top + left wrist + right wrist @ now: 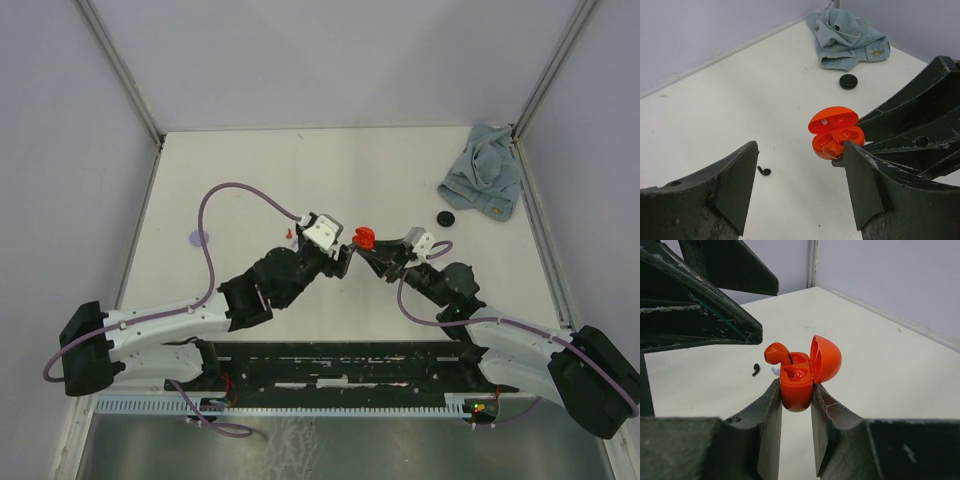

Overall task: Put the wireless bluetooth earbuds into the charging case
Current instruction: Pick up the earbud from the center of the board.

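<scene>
The charging case [799,377] is glossy red, its lid up, and my right gripper [796,390] is shut on its body, holding it off the table. One red earbud [776,352] sticks up out of the case's left slot, not fully seated. In the left wrist view the same case [836,131] and earbud [831,149] sit just past my right fingertip, while my left gripper [800,185] is open and empty. A black earbud [763,171] lies on the table. From above, the case [364,238] hangs between my left gripper [343,258] and right gripper [368,248].
A crumpled blue cloth [483,183] lies at the back right with a black disc [446,219] beside it. A lilac disc [199,238] sits at the left. A small red piece [290,233] lies near the left wrist. Grey walls enclose the table.
</scene>
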Controlling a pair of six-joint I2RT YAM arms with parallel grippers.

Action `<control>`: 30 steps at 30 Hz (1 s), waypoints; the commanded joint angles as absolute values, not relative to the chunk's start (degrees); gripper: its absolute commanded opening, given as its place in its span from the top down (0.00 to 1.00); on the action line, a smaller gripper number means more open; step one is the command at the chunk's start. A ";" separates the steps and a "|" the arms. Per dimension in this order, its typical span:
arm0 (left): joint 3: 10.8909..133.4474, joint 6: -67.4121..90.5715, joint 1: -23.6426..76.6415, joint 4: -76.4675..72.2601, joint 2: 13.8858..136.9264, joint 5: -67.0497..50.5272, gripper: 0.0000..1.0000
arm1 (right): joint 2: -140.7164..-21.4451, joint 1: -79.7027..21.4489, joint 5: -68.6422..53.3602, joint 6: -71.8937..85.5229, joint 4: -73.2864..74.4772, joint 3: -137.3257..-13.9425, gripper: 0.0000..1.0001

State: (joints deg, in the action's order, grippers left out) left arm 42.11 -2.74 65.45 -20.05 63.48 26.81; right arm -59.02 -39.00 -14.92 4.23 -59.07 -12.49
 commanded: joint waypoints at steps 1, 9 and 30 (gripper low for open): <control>46.64 1.69 65.65 -18.81 65.68 29.55 0.24 | -58.49 -39.25 -14.05 4.48 -61.68 -12.91 0.94; 47.49 1.98 65.32 -17.71 67.39 31.73 0.24 | -58.31 -39.22 -14.36 4.44 -61.35 -12.98 0.94; 46.65 12.11 53.33 -9.80 66.88 29.40 0.24 | -59.09 -39.22 -11.68 3.27 -59.32 -13.24 0.95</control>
State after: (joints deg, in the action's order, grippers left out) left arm 45.06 4.38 58.13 -13.34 67.44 30.72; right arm -59.02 -39.00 -14.20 4.16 -58.76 -12.49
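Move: The red earbud on the board lies about 10 cm ahead of my open left hand, 11 cm to its left and some 23 cm below. A purple earbud lies 2 cm nearer and 2 cm right of that red one; a black earbud is 8 cm ahead of my left hand, 1 cm left, also on the board. The red case, in my right grip, is about 5 cm right of my left hand and 4 cm lower. From my right hand, the red earbud is 9 cm ahead, 17 cm left, 18 cm down. With its fingers staying wide open, my left hand first eases about 1 cm forward, right and down beside the red case, then swings forward and left away from it, towards the red earbud, ending some 5 cm out and lower by 2 to 3 cm. The wrist turns about 10 degrees counter-clockwise, dipping slightly. My right hand stays put, still pinching the case. ##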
